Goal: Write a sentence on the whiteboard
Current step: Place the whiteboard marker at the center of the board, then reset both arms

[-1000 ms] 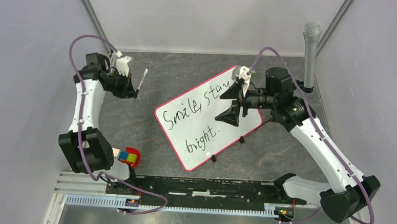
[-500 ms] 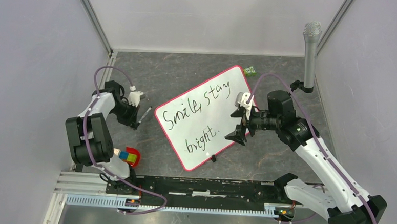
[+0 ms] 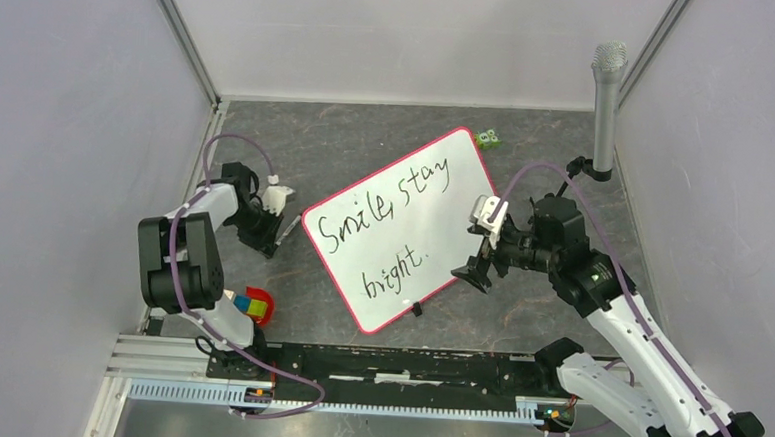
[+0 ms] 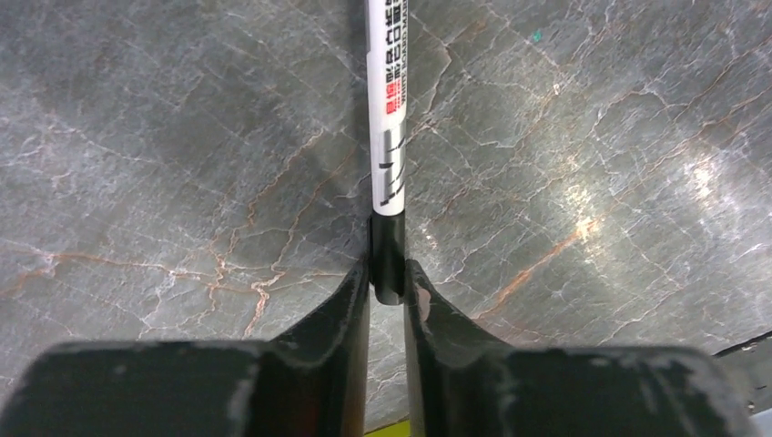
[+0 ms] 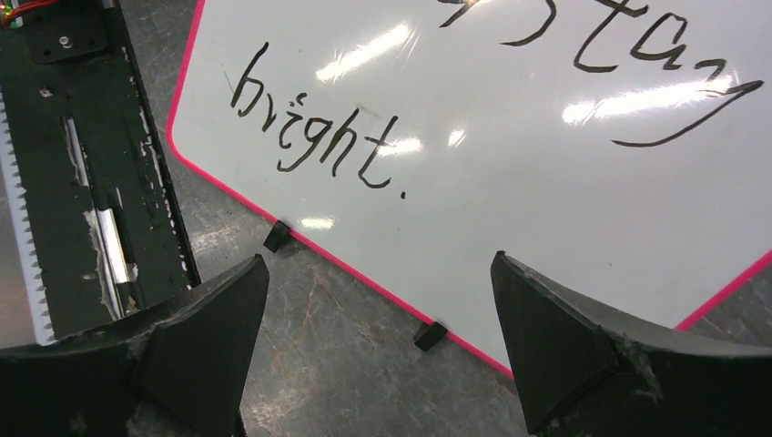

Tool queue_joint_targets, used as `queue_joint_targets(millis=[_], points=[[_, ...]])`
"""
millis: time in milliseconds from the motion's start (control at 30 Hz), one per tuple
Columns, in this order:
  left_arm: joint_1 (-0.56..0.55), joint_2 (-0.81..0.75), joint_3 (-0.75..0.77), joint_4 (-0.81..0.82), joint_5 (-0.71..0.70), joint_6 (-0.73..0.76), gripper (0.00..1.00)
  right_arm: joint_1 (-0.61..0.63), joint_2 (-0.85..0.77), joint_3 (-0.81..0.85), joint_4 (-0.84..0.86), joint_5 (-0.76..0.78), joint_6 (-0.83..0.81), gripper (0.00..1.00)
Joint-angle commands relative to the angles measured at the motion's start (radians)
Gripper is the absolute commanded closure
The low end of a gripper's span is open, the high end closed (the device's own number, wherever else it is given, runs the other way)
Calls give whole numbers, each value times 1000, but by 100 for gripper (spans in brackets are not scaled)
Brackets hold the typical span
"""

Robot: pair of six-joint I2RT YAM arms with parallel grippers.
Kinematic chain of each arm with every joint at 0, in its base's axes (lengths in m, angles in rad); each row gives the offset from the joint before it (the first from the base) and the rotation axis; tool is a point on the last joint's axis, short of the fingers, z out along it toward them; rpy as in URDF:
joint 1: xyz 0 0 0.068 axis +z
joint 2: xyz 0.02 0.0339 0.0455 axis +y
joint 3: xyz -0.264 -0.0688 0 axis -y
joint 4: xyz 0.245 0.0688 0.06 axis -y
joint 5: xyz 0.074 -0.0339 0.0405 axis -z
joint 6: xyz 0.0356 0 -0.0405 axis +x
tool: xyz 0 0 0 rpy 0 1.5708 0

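The whiteboard (image 3: pixel 403 229) lies tilted on the dark marble table, its red-pink frame around it. The sentence (image 3: pixel 384 213) "Smile, stay bright." runs across it in black script; "bright." (image 5: pixel 314 137) shows in the right wrist view. My left gripper (image 3: pixel 268 238) is low by the table, left of the board. Its fingertips (image 4: pixel 357 282) press both sides of the black end of a white marker (image 4: pixel 387 109), which points away along the table. My right gripper (image 3: pixel 476 251) hangs wide open and empty over the board's near right edge (image 5: pixel 378 258).
A grey microphone (image 3: pixel 606 100) stands upright at the back right. A small green object (image 3: pixel 487 139) sits beyond the board's far corner. A red dish with a coloured cube (image 3: pixel 254 307) is near the left arm's base. A black rail (image 3: pixel 396 364) runs along the front edge.
My left arm has drawn back and come down, bringing the marker low beside the board's left edge. My right gripper has pulled back off the board toward its near right edge, still open.
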State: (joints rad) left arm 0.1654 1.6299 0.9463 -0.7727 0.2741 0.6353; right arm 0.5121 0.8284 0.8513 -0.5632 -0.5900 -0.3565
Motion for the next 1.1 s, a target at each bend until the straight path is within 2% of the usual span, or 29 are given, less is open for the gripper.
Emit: queue_joint_targets(millis=[0, 100, 300, 467, 533, 667, 767, 900, 1067], points=[[-16, -18, -34, 38, -22, 34, 71, -5, -34, 3, 9, 65, -5, 2], [-17, -60, -12, -10, 2, 33, 59, -15, -44, 3, 6, 73, -4, 2], [-11, -191, 90, -120, -8, 25, 29, -62, -83, 9, -4, 145, 14, 2], [-1, -237, 237, -221, -2, 3, 15, -140, -184, -38, 10, 150, 29, 2], [-1, -251, 323, -267, 22, -15, 1, -176, -231, -71, 24, 153, 43, 2], [-16, -264, 509, -365, 66, -45, 0, -234, -319, -111, 42, 210, 66, 2], [-83, -305, 591, -402, 15, -47, 0, -272, -368, -115, 33, 256, 86, 2], [-300, -409, 560, -360, -173, -133, 0, -303, -435, -116, 10, 285, 86, 2], [-514, -572, 447, -329, -261, -220, 0, -325, -497, -119, -14, 326, 65, 2]])
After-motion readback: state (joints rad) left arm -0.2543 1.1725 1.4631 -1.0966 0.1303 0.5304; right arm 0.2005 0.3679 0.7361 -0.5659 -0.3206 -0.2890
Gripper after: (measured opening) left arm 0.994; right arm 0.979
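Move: My left hand still has the whiteboard marker by its cap end, practically down on the table; the marker's middle is about 5 cm ahead, 4 cm right and 1 cm below. The whiteboard's nearest corner is roughly 10 cm ahead and 8 cm right, its middle some 7 cm ahead and 33 cm right. The red block tray sits about 13 cm back and 3 cm left. From my right hand the marker is some 48 cm left, 12 cm ahead and 21 cm below. I open my left fingers wide and let go of the marker, then lift straight off and climb about 26 cm, easing forward at first, then back and to the right over the whiteboard's corner, fingers tipping forward some 35 degrees. My right hand, empty and open, draws away rightward from the board, rising a little and turning clockwise. ##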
